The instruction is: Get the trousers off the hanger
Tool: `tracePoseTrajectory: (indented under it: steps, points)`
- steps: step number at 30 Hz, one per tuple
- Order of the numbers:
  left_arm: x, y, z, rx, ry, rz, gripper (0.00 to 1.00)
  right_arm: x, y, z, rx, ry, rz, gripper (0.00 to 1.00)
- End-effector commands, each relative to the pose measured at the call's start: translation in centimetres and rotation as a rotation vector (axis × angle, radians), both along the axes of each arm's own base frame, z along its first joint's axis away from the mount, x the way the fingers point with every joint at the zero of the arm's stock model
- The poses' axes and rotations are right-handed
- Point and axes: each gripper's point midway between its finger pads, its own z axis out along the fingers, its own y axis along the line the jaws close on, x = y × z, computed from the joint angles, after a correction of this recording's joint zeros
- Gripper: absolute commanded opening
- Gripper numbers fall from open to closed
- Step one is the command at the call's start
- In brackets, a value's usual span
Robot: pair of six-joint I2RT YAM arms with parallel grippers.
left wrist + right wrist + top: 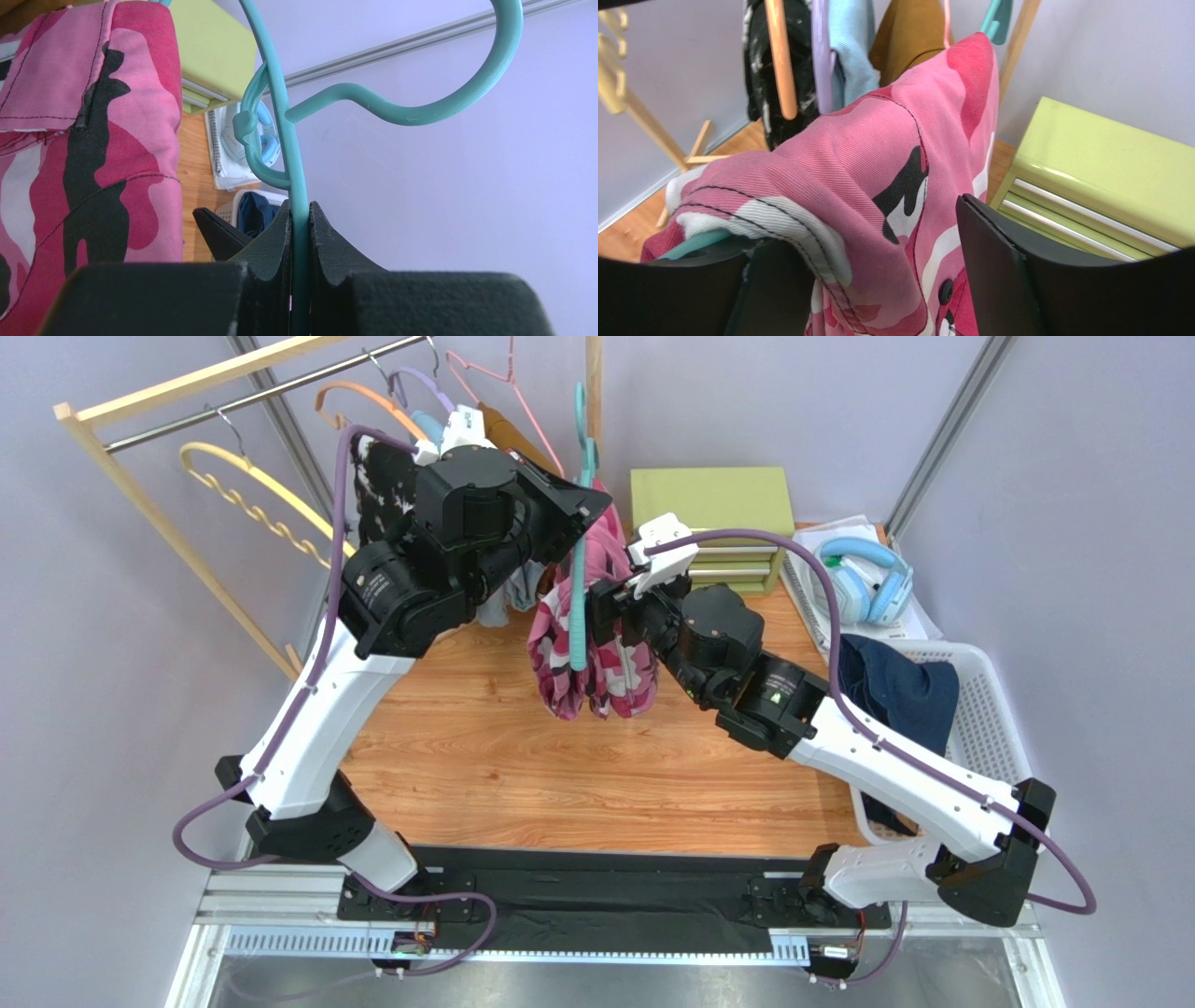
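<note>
The pink camouflage trousers (596, 665) hang folded over a teal hanger (577, 616) held above the wooden table. My left gripper (586, 507) is shut on the hanger's shoulder arm, to one side of its hook, with the trousers (105, 140) to its left. My right gripper (617, 609) is open around the trousers (878, 175) from the right side. Its left finger lies against the fabric and its right finger (997, 259) stands a little apart from it. A dark navy pair of trousers (905, 686) lies in the white basket (982, 700).
A wooden rack (140, 420) at the back left carries several hangers, a black garment with white splotches (379, 490) and a brown garment (910, 31). A green box (709, 497) and blue headphones (867, 577) sit at the back right.
</note>
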Motion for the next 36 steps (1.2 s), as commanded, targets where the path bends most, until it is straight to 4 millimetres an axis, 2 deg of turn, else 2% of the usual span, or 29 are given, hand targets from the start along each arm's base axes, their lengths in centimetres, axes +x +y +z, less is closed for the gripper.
tracePoseTrajectory:
  steps: [1, 6, 10, 13, 15, 16, 19, 22, 29, 36]
  points:
    - [-2.2, 1.8, 7.1, -0.200, -0.137, -0.013, 0.00, 2.3, -2.0, 3.6, 0.118, -0.100, -0.175, 0.66]
    - [-2.2, 1.9, 7.0, -0.202, -0.135, -0.010, 0.00, 2.7, -2.7, 4.1, 0.135, -0.132, -0.218, 0.61]
    - [-2.2, 1.5, 6.8, -0.206, -0.123, -0.023, 0.00, 3.1, -1.6, 4.4, 0.143, -0.157, -0.188, 0.63]
    - [-2.2, 1.5, 6.8, -0.204, -0.123, -0.021, 0.00, 3.6, -1.2, 4.7, 0.139, -0.185, -0.203, 0.60]
    - [-2.3, 1.8, 7.0, -0.203, -0.131, -0.017, 0.00, 3.8, -1.3, 5.4, 0.156, -0.216, -0.209, 0.50]
    - [-2.3, 1.8, 6.9, -0.199, -0.131, -0.016, 0.00, 3.8, -1.3, 5.5, 0.162, -0.221, -0.211, 0.34]
    - [-2.3, 1.9, 6.6, -0.194, -0.126, -0.013, 0.00, 3.5, -1.5, 6.6, 0.193, -0.234, -0.203, 0.12]
    - [-2.3, 2.1, 6.3, -0.188, -0.120, -0.005, 0.00, 3.0, -2.0, 7.5, 0.207, -0.237, -0.193, 0.00]
    - [-1.9, 2.0, 5.3, -0.169, -0.108, 0.008, 0.00, 1.0, -4.5, 10.9, 0.289, -0.248, -0.180, 0.00]
    - [-1.5, 1.6, 4.2, -0.143, -0.092, 0.010, 0.00, 0.1, -6.2, 14.2, 0.371, -0.260, -0.197, 0.00]
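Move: The near fold of the pink trousers lies about 3 cm ahead of the open right hand, 1 cm left and 1 cm above. The teal hanger's held part is level with this hand, 1 cm left and about 12 cm up; the brown trousers are roughly 18 cm ahead, 11 cm left, the green cabinet some 22 cm ahead, 10 cm right, far below. From the left hand the fold is about 3 cm ahead, 11 cm below. Left still holding the hanger, right advances 3 cm, pinches the trousers' fold, then draws up-right about 4 cm. ##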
